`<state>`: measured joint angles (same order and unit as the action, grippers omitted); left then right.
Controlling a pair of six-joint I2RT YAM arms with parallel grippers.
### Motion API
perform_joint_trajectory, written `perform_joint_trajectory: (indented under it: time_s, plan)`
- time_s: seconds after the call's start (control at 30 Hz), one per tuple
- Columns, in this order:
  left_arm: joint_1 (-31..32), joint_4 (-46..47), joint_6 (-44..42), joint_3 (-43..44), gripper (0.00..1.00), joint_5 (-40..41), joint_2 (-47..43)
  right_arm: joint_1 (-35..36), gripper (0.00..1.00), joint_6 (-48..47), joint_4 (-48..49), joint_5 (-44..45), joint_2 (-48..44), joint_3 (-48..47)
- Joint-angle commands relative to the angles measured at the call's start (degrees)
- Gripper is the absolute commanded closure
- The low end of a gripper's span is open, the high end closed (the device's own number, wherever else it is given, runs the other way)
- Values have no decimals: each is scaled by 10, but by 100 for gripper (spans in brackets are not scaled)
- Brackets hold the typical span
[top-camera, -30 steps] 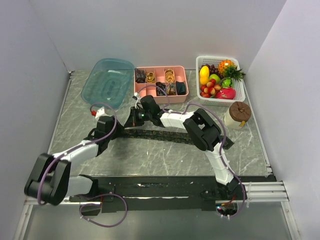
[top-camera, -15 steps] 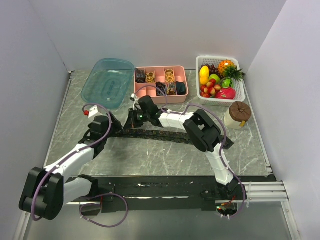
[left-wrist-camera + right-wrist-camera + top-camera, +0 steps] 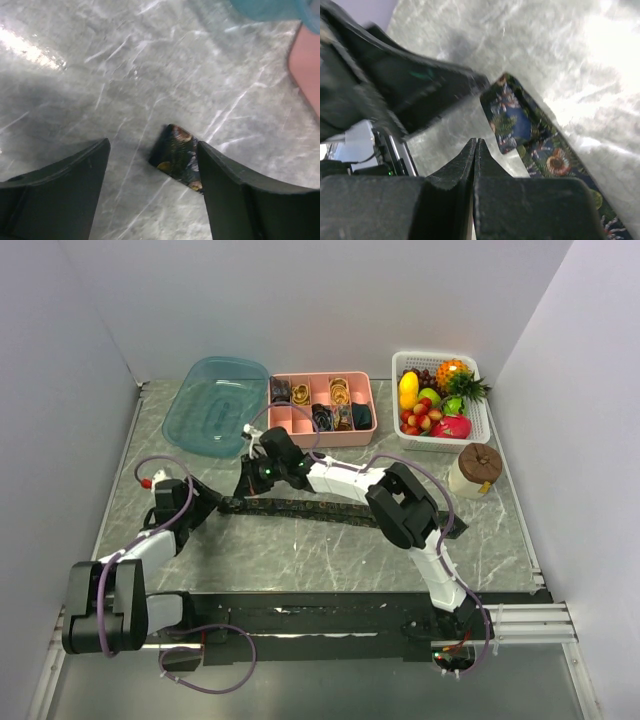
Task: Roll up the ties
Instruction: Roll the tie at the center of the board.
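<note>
A dark tie (image 3: 340, 510) with a floral print lies flat as a long strip across the middle of the table. Its narrow left end (image 3: 177, 157) sits on the marble between my left gripper's (image 3: 152, 145) open fingers, close to the right finger (image 3: 235, 190), and nothing is held. In the top view the left gripper (image 3: 205, 502) is just left of that end. My right gripper (image 3: 476, 142) is shut and empty, with its tip just beside the tie's end (image 3: 520, 120). From above, the right gripper (image 3: 244, 487) hovers over the strip's left end.
A pink divided organizer (image 3: 300, 422) at the back holds several rolled ties (image 3: 340, 393). A blue plastic tub (image 3: 215, 400) stands left of it. A white fruit basket (image 3: 479, 412) and a brown-lidded jar (image 3: 475, 468) stand at the right. Purple cables loop off both arms.
My left gripper has opened wider and drawn back to the left, off the tie's end. The right gripper has slid left along the strip, staying shut.
</note>
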<state>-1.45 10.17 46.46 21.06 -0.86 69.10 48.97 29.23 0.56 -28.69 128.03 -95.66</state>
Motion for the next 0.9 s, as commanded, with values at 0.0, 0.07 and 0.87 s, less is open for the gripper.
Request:
perform_joint_trajectory:
  time_s: [0.0,0.07,0.87]
  plan:
    - [-17,73,20,-18,25,-85,10,0,100,-20,-22,24,13,-41]
    - [-18,81,24,-24,28,-88,9,0,100,-23,-33,28,22,-52]
    - [-19,120,43,-42,45,-95,36,5,100,-33,-74,39,72,-86]
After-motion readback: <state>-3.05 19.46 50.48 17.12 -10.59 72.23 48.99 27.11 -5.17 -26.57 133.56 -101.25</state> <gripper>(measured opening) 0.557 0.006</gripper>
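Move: The tie's folded left end lies about 3 cm to the right of the left hand, some 1 cm ahead and 2 cm below. From the right hand the same fold is about 3 cm to the left, 1 cm ahead and 4 cm below. The teal tray is some 22 cm straight ahead of the left hand. The pink box is about 20 cm ahead and 20 cm to the right of the right hand. The tie's folded end is straddled by the left fingers, which shift about 2 cm right over it and narrow from wide to half open without shutting, the hand rolling some 10 degrees, left side down. The right hand, fingers still shut, edges forward and up slightly, then sinks to finish about 3.5 cm lower, bringing its tips down onto the tie just right of the fold. ##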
